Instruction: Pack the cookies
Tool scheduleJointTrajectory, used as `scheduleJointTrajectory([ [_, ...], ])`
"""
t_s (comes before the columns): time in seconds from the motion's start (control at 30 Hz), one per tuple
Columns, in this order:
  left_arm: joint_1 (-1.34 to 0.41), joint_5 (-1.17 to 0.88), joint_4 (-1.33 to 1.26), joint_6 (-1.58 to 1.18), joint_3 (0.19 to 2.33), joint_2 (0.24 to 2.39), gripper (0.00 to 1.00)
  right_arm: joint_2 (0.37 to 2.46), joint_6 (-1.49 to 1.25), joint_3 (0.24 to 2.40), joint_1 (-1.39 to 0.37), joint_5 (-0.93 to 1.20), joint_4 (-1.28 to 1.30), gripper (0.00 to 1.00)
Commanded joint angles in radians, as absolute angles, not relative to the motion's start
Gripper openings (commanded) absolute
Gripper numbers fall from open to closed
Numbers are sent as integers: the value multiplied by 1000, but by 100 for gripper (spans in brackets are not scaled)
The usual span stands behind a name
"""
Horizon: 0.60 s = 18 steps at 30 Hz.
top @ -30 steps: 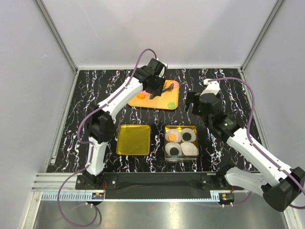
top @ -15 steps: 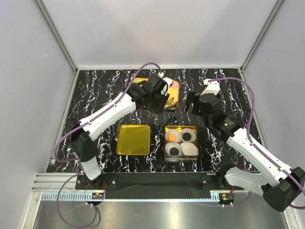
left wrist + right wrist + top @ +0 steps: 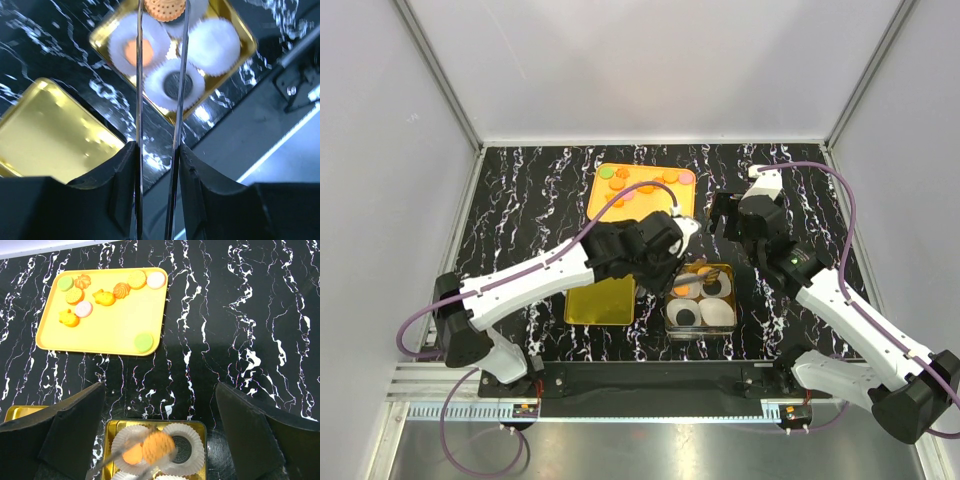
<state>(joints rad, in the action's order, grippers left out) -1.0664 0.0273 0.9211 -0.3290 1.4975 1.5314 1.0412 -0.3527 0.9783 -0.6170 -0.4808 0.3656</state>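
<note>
My left gripper (image 3: pixel 670 262) (image 3: pixel 156 150) is shut on thin metal tongs (image 3: pixel 139 100). The tongs pinch a round orange cookie (image 3: pixel 165 7) (image 3: pixel 157 447) just above the gold tin (image 3: pixel 670 300) (image 3: pixel 155 423). The tin holds white paper cups. One cup has an orange cookie (image 3: pixel 136 50) and two have black cookies (image 3: pixel 175 85) (image 3: pixel 182 452). More cookies lie on the yellow tray (image 3: pixel 640 200) (image 3: pixel 115 325) at the back: orange, pink and green ones. My right gripper (image 3: pixel 725 215) (image 3: pixel 161 385) hovers open and empty between tray and tin.
The square gold lid (image 3: pixel 600 300) (image 3: pixel 45 135) lies flat just left of the tin. The table is black marble, with white walls around it. A metal rail runs along the near edge by the arm bases.
My left arm has swung from the yellow tray down to the tin, carrying the tongs with the orange cookie. The right arm has not moved.
</note>
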Motion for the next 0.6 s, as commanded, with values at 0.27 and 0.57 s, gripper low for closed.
scheduleJointTrajectory([
  [0.27,-1177,-52,856,-385,1420,1476,39,1042,-351,1025,-617,-528,362,100],
  [0.57,-1198,-84,848,-396,1399,1480,42,1049,-350,1019,-617,-528,357,99],
])
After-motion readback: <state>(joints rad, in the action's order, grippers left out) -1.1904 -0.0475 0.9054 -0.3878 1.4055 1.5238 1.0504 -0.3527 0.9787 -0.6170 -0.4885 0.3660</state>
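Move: The left hand, already gripping the tongs with an orange round cookie in their tips, is headed for the empty near-right paper cup, about 13 cm to its right, 1 cm ahead and some 17 cm below. The filled near-left cup is 8 cm left of that cup; the filled far-right cup is 7 cm beyond it. From the right hand the empty cup is roughly 12 cm back, 3 cm left and 22 cm down. The left hand draws back about 6 cm and sinks some 3 cm, quick at first and then easing off, carrying the orange round cookie in the tongs from above the far row of cups towards the empty near-right one. As it goes, the wrist turns slightly clockwise and tilts so that the tong tips swing back towards the base, under 10 degrees in all, while the grip on the tongs stays as it was. ##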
